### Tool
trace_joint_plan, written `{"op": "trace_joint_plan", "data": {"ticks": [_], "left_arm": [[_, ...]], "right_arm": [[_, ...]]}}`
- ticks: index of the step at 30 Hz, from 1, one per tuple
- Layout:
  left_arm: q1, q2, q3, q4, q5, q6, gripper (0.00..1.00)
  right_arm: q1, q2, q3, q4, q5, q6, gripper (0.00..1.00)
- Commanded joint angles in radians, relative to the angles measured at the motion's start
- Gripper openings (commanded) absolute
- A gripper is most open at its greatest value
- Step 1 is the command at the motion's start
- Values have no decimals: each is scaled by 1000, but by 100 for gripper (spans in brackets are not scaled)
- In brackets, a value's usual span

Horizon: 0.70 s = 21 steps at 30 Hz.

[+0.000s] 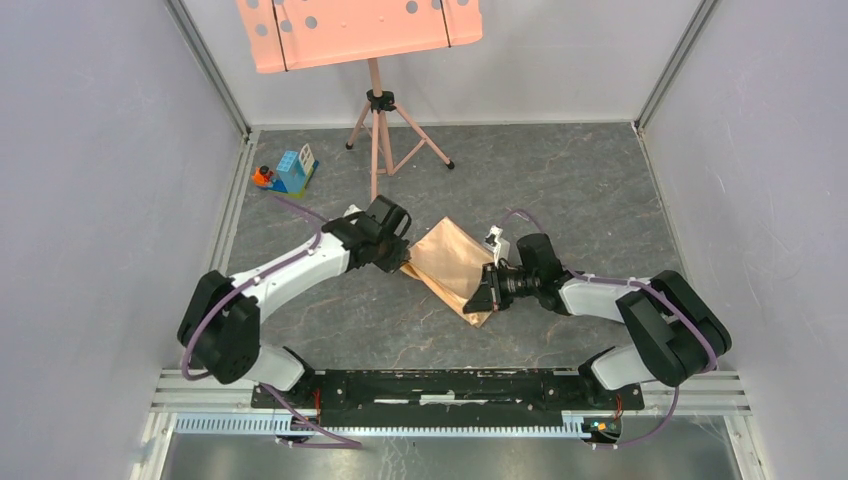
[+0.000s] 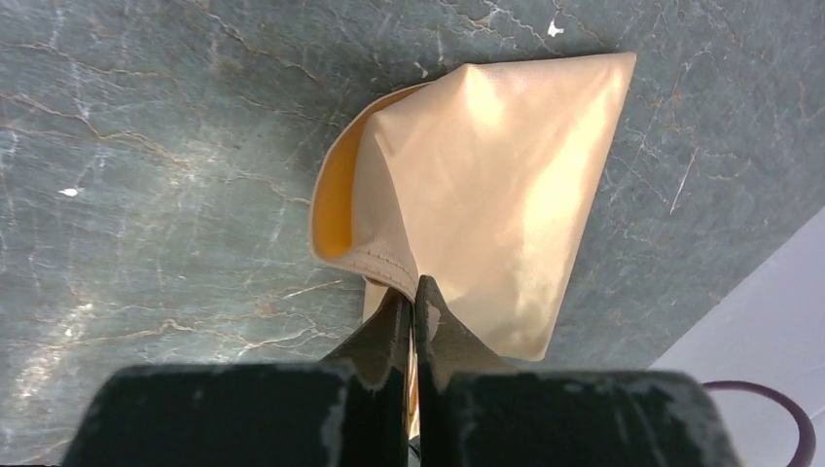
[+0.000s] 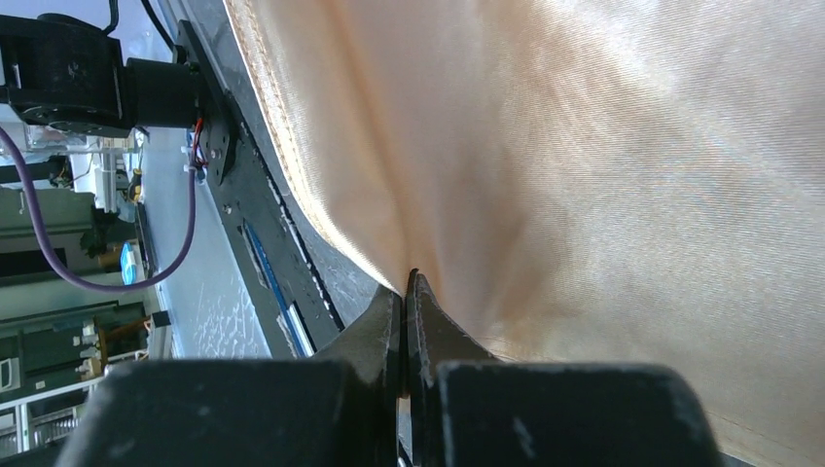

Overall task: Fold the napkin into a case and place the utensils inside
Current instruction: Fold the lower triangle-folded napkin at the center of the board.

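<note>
The napkin is a shiny peach-orange cloth, folded over and held up between the two arms at mid-table. My left gripper is shut on its left corner; the left wrist view shows the jaws pinched on the stitched hem, with the napkin spreading away and a yellow-orange inner side showing at the fold. My right gripper is shut on the napkin's near right edge, and the cloth fills most of the right wrist view. The utensils and the case are out of view.
A salmon-pink perforated music-stand tray on a tripod stands at the back. A small pile of coloured toy blocks lies at the back left. White walls enclose the grey marbled table on three sides.
</note>
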Motion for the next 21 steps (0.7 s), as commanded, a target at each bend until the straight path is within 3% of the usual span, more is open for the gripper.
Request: {"op": "trace_joint_plan", "data": {"ticks": [1,6,7,11,18,21], "left_arm": [[-24,78,125,-149,-112,-88,2],[-35,141,179,-162,-114,-72,2],[-35,138,179,-169,-119,-57,6],[-35,44,100,-149,-140,-21,40],[-16,-215,-158,20,-88,41,81],[17,-283,-260,127,-25,106,87]], "right_arm": [[-23,6,31,-38,-19,-69,0],[-35,19,47,-62,-19,-118,0],[-35,22,51,-65,-22,-123,0],[-35,10,54,-64,-23,-131,0],[-35,4,70,-77,-29,-140,0],[-35,4,77,-89,-30,-145,0]]}}
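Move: The left hand already pinches the napkin's left part, raised off the table; the napkin's middle lies about 8 cm to its right, some 2 cm back and 6 cm below. Its lower corner is roughly 14 cm right and 14 cm back, and the nearest tripod foot some 8 cm ahead and 6 cm left. From the right hand, which also holds the napkin, the middle is about 8 cm ahead, 6 cm left and 3 cm below. Left hand opens wide, freeing the napkin's edge, then pulls back and left some 5 cm; right keeps pinching. ##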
